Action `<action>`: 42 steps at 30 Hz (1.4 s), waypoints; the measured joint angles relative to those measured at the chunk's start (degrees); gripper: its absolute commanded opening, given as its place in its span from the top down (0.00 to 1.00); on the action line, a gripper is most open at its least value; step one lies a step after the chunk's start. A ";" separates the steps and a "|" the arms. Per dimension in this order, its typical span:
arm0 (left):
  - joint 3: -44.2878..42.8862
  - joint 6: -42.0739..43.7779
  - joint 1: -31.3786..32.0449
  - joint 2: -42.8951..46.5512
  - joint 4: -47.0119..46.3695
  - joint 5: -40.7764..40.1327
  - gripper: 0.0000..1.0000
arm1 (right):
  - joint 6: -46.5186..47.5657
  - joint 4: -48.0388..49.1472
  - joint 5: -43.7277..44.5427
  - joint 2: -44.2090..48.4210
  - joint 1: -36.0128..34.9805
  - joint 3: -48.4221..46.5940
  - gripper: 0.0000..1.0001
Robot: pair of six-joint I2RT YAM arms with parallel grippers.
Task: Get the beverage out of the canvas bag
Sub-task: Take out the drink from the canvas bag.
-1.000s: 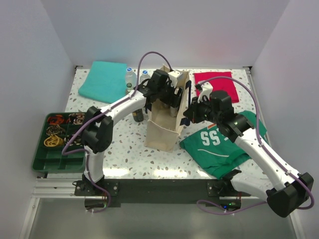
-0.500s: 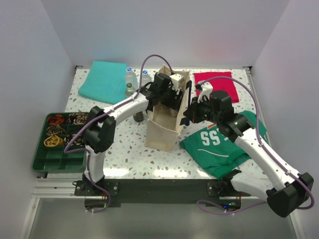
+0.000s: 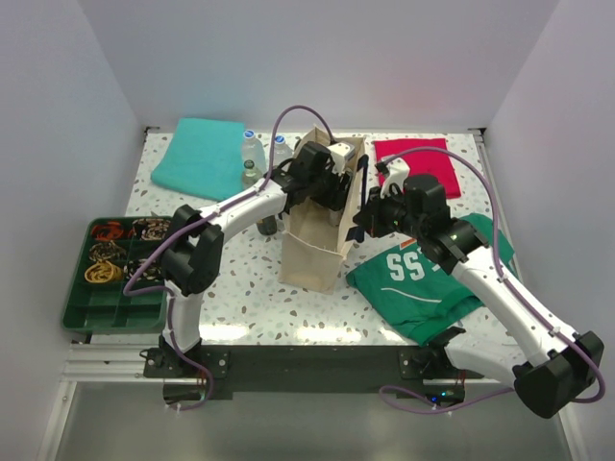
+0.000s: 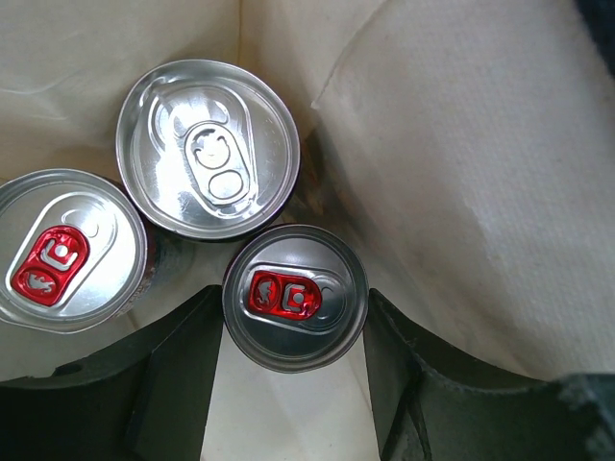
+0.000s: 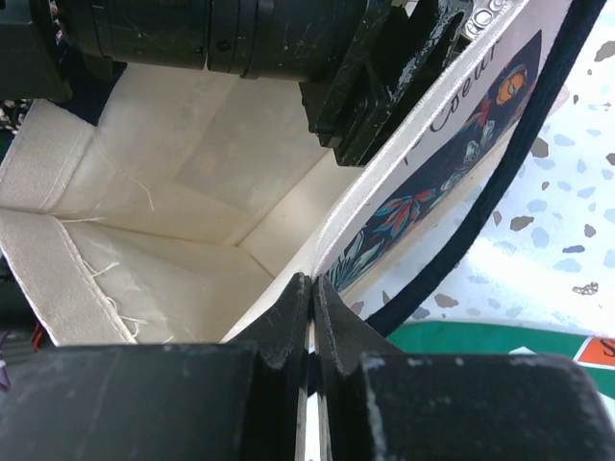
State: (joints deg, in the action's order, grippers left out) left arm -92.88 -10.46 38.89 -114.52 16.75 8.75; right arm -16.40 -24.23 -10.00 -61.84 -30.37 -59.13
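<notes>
The canvas bag (image 3: 312, 254) stands upright at mid table, and my left gripper (image 3: 330, 190) reaches down into its mouth. Inside the bag (image 4: 461, 144) stand three cans. The beverage, a can with a red tab (image 4: 295, 298), sits between my left gripper's (image 4: 295, 322) fingers (image 4: 178, 375), which touch it on both sides. A silver-tab can (image 4: 207, 147) and another red-tab can (image 4: 62, 250) stand behind it. My right gripper (image 5: 310, 283) is shut on the bag's rim (image 5: 384, 182) and holds the mouth open, beside the navy handle (image 5: 500, 182).
Two water bottles (image 3: 252, 154) and a teal cloth (image 3: 200, 156) lie behind the bag on the left, a red cloth (image 3: 416, 163) on the right. A green shirt (image 3: 423, 274) lies under the right arm. A green tray (image 3: 110, 274) of small items sits at the left edge.
My left gripper has sunk a little deeper into the bag and its fingers have closed in round the red-tab can. The right arm has held still.
</notes>
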 measured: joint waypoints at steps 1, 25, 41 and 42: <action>0.00 0.02 0.02 0.00 0.00 -0.02 1.00 | 0.00 0.09 0.00 -0.04 0.00 0.00 0.95; -0.79 1.20 0.50 0.98 4.35 0.11 1.00 | -0.48 1.40 0.22 -1.18 -0.04 -0.72 0.50; -1.46 2.10 0.94 2.75 8.74 0.83 1.00 | -0.48 1.44 1.77 -1.09 -0.04 -0.72 0.21; -1.62 2.12 0.94 2.86 8.81 0.81 1.00 | -0.48 1.49 1.90 -0.98 -0.04 -0.72 0.20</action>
State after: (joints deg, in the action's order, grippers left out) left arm -94.50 -8.34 39.83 -111.66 25.56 9.56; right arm -16.88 -22.74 -8.10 -62.83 -30.41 -59.86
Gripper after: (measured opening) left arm 0.604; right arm 0.787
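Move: My left hand already grips a red-tab can standing in the bag, its middle about 5 cm under my pads; the bag's empty near end lies some 8 cm back and 3 cm left. The silver-top can stands roughly 6 cm ahead and 2 cm right, the second red-tab can 6 cm ahead and 4 cm left. My right hand is shut on the bag's right rim, with the gripped can about 8 cm ahead, 5 cm left and 15 cm lower. Keeping the can pinched near its top, I draw my left hand back about 2.5 cm, away from the two other cans towards the bag's empty near end, starting slowly, edging a little left and rising about 1 cm at the last. My right hand all but stays in place and spreads its fingers wide, ending its pinch on the bag's rim. ##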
